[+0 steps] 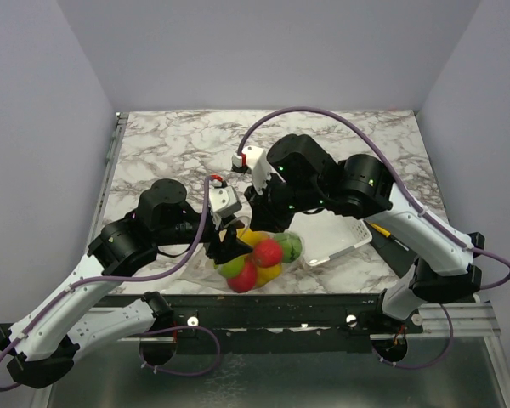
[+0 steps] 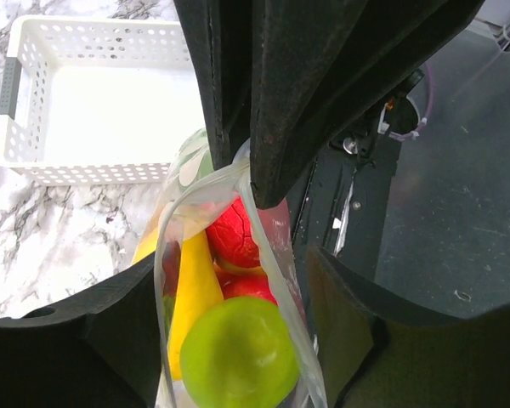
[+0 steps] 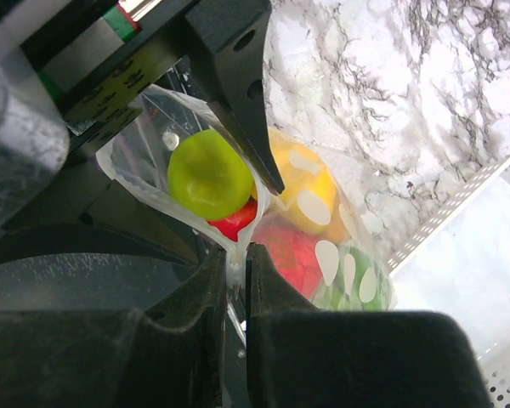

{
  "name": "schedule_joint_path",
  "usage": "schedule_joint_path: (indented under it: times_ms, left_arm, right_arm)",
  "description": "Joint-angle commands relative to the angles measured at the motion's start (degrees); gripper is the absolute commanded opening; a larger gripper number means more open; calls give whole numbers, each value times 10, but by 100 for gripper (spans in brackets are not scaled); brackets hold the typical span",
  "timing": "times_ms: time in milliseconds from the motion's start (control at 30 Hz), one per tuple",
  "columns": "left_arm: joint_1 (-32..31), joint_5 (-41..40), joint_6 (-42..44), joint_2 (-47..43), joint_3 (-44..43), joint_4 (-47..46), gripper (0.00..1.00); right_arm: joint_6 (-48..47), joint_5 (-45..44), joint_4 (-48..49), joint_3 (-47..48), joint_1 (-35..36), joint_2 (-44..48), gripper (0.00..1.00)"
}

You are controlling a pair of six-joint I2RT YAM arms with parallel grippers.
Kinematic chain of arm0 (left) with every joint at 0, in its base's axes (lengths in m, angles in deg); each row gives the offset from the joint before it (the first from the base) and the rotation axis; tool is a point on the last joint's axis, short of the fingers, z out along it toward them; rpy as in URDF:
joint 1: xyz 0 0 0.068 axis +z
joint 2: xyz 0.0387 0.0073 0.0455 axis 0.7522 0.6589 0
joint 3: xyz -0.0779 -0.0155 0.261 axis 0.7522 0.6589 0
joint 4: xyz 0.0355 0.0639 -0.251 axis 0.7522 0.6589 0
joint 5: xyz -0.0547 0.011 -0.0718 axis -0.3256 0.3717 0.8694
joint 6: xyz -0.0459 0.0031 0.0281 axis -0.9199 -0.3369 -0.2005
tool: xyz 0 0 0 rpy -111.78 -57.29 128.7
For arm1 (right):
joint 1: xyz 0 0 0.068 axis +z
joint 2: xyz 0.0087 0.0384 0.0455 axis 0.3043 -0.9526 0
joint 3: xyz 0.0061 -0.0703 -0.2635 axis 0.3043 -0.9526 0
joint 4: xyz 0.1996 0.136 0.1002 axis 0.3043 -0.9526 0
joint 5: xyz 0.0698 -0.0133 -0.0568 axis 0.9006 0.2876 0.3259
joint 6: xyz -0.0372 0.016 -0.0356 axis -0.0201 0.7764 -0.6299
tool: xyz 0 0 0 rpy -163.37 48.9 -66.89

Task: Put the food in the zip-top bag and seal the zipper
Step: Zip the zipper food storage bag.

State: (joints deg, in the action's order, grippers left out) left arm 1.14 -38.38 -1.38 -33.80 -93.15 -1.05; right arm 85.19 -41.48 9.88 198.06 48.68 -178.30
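The zip-top bag (image 1: 257,262) lies near the table's front edge with the food inside: two red fruits (image 1: 267,252), a dark green one (image 1: 289,246), a light green one (image 2: 238,353) and two yellow ones (image 2: 191,289). My right gripper (image 3: 238,255) is shut on the end of the zipper (image 3: 236,270), pinching the bag's top corner. In the left wrist view the same pinch shows at the bag's upper edge (image 2: 248,174). My left gripper (image 2: 229,280) stands open, its fingers on either side of the bag's mouth around the light green fruit.
A white slotted basket (image 1: 357,238) stands just right of the bag, with nothing in it (image 2: 93,34). The table's front edge and a black rail (image 1: 263,310) run right below the bag. Both arms crowd over the bag.
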Motion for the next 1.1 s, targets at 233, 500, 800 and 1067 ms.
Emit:
schedule_joint_path:
  times_ms: [233, 500, 800, 1067]
  left_arm:
    - [0, -34, 9, -7, -10, 18, 3]
    - [0, -1, 13, -12, -13, 23, 0]
    - [0, 33, 5, -19, -24, 23, 0]
    - [0, 58, -5, -22, -40, 23, 0]
  right_arm:
    - [10, -24, -3, 10, 3, 2, 1]
    - [-12, -18, 41, -40, 3, 39, 16]
    - [-108, 54, 229, -230, 3, 176, 55]
    - [-175, 127, 416, -416, 3, 310, 62]
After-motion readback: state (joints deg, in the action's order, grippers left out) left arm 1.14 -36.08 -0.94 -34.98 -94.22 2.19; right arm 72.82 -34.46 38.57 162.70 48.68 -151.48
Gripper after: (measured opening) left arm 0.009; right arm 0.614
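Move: The rim of the bag's mouth runs between the left hand's open fingers, about 1 cm right of its hand point and 1 cm below, level fore and aft; it lies some 3 cm left of the right hand. The right fingers already pinch the zipper slider, 4 cm right of the left hand and 1 cm ahead. From the left hand, the green apple is 2 cm back, 2 cm left and 6 cm down, and the red apple 5 cm right, 1 cm back and 8 cm down. The left fingers shut on the bag's rim almost in place, pinching its two sides together beside the right hand's grip. The right hand holds on until then, opens wide to let go of the slider end and pulls away to the right and back, about 4 cm and a little up, tipping its fingers upward some 25 degrees. Keeping its pinch, the left hand draws back about 2 cm. ##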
